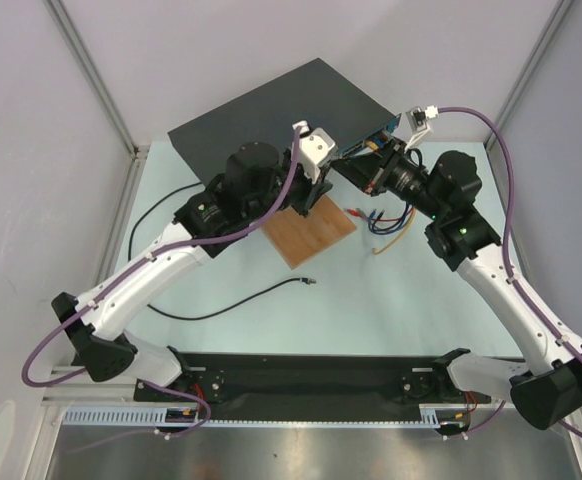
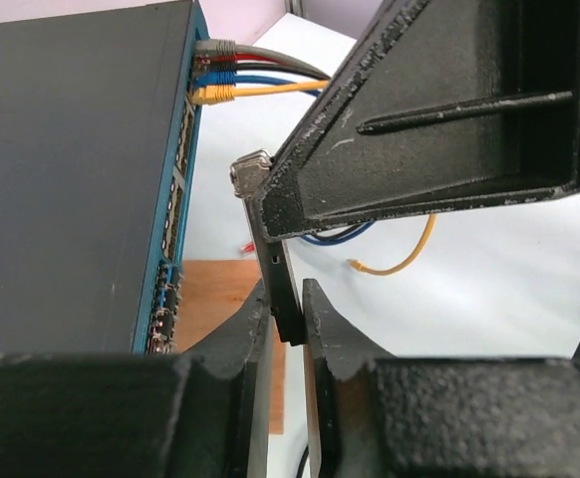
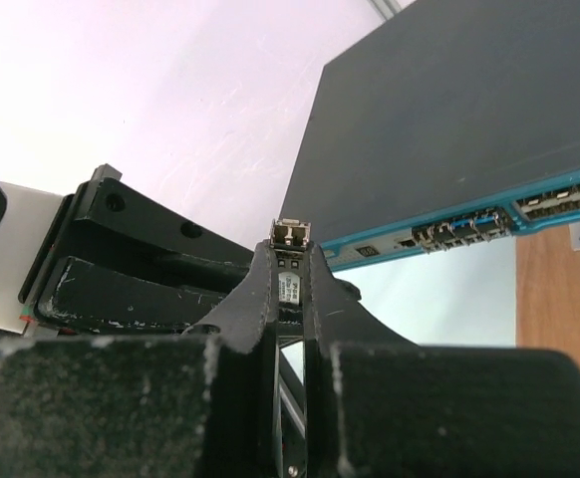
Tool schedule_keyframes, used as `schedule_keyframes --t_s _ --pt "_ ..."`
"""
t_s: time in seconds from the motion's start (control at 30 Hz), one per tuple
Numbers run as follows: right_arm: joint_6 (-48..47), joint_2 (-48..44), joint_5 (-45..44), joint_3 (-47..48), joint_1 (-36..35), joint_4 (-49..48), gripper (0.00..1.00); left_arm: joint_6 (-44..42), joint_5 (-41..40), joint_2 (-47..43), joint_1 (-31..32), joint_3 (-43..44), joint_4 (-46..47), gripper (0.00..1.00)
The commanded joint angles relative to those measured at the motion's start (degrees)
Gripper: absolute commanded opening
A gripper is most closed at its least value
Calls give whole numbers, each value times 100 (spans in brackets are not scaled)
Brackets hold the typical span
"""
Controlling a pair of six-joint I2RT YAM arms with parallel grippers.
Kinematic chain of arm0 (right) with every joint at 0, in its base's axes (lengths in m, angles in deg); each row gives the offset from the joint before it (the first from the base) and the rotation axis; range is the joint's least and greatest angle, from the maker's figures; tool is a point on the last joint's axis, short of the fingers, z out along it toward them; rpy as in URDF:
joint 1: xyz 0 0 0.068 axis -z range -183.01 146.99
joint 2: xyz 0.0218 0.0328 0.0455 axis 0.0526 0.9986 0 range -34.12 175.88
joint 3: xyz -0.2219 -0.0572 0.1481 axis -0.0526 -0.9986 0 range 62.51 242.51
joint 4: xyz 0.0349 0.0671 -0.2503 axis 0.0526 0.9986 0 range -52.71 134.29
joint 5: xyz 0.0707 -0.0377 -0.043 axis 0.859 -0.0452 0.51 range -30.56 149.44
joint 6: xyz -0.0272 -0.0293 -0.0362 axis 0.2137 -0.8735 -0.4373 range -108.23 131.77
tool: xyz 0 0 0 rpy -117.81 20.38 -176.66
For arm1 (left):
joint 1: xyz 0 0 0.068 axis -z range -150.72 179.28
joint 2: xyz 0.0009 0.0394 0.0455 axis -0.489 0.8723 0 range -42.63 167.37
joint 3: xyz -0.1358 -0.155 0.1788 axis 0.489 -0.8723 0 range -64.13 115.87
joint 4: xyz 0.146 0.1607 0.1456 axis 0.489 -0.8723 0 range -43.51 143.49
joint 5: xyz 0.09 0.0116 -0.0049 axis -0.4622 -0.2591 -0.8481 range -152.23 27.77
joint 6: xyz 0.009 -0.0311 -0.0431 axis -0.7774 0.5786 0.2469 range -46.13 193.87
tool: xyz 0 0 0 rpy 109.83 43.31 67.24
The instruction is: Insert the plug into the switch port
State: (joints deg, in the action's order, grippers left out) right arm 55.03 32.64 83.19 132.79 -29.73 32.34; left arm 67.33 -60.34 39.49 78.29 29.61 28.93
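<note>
The switch [image 1: 271, 110] is a flat dark-grey box at the back; its blue port face [image 1: 383, 133] turns right, also seen in the left wrist view [image 2: 175, 199] and right wrist view [image 3: 469, 227]. The plug [image 1: 311, 283], a small tip on a thin black cable [image 1: 221, 310], lies on the table in front of a wooden board, in no gripper. My left gripper [image 2: 288, 291] and right gripper [image 3: 292, 257] meet beside the blue face. Both are shut on one small silver metal stick [image 3: 290, 235], whose silver end [image 2: 250, 174] sticks out.
A wooden board [image 1: 309, 232] lies under the grippers. Grey, red, blue and yellow cables [image 2: 215, 75] are plugged into the blue face at its far end, and their loose ends [image 1: 381, 220] lie right of the board. White walls enclose the table.
</note>
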Motion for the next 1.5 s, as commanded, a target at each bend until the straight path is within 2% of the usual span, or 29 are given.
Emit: schedule_keyframes --t_s 0.0,0.03,0.1,0.17,0.27,0.4,0.47,0.67,0.8,0.87,1.0,1.13,1.33,1.43,1.47 --pt "-2 -216 526 3 -9 -24 4 -400 -66 -355 -50 -127 381 4" --pt "-11 -225 560 3 9 -15 11 -417 -75 -381 -50 -197 381 0" --pt "-133 -234 666 64 114 55 25 -575 -40 -487 -50 -259 399 0" --pt "-300 -251 797 152 184 274 30 -811 170 -583 -50 -373 390 0" --pt "-1002 -322 1289 380 456 651 49 -1154 364 -812 -50 -610 355 0" --pt "-1943 -374 1825 626 764 1434 58 -1647 557 -1014 -50 -804 232 1" --pt "-2383 -357 2107 697 931 1926 60 -1920 802 -1155 -50 -944 258 0" --pt "-2769 -374 2600 759 1213 2542 67 -2412 901 -1401 -50 -1252 461 0" --pt "-3515 -340 2775 934 1213 3025 78 -2702 971 -1401 -41 -1235 320 0" --pt "-3702 -217 2959 1249 1213 3559 80 -2939 927 -1427 -24 -1278 337 0" --pt "-3659 -85 3390 1322 1239 3782 80 -3615 708 -1568 160 -1550 477 1" --pt "-3588 21 3417 1479 1134 3992 78 -4547 366 -1682 433 -1823 557 0" --pt "-4309 284 2916 1901 616 4949 76 -5680 119 -1744 688 -2060 426 0" --pt "-4634 460 2820 2077 510 5275 80 -6085 75 -1797 785 -2227 373 0" --pt "-4756 487 2759 2164 405 5337 85 -6121 40 -1832 811 -2271 442 0"
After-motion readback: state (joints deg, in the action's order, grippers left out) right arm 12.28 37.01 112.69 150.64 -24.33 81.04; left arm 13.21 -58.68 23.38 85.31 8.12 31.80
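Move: Both hands grip the slim metal plug between them. From the left hand, the switch port area lies roughly 6 cm ahead, 5 cm to the left and 10 cm below; from the right hand, it is some 6 cm ahead, 9 cm left and 11 cm below. Counted from the left hand, the wooden board lies about 27 cm down, 2 cm back and 4 cm left; the loose cable ends lie level ahead, 16 cm right, equally low. The right fingers open wide and let go of the plug, which the left keeps pinched. The right hand backs off about 8 cm towards the robot while sinking, first veering right then partly returning, and turns counter-clockwise. The left draws back about 5 cm and shifts left, sinks late, and rolls some 55 degrees, clockwise looking along its fingers. ##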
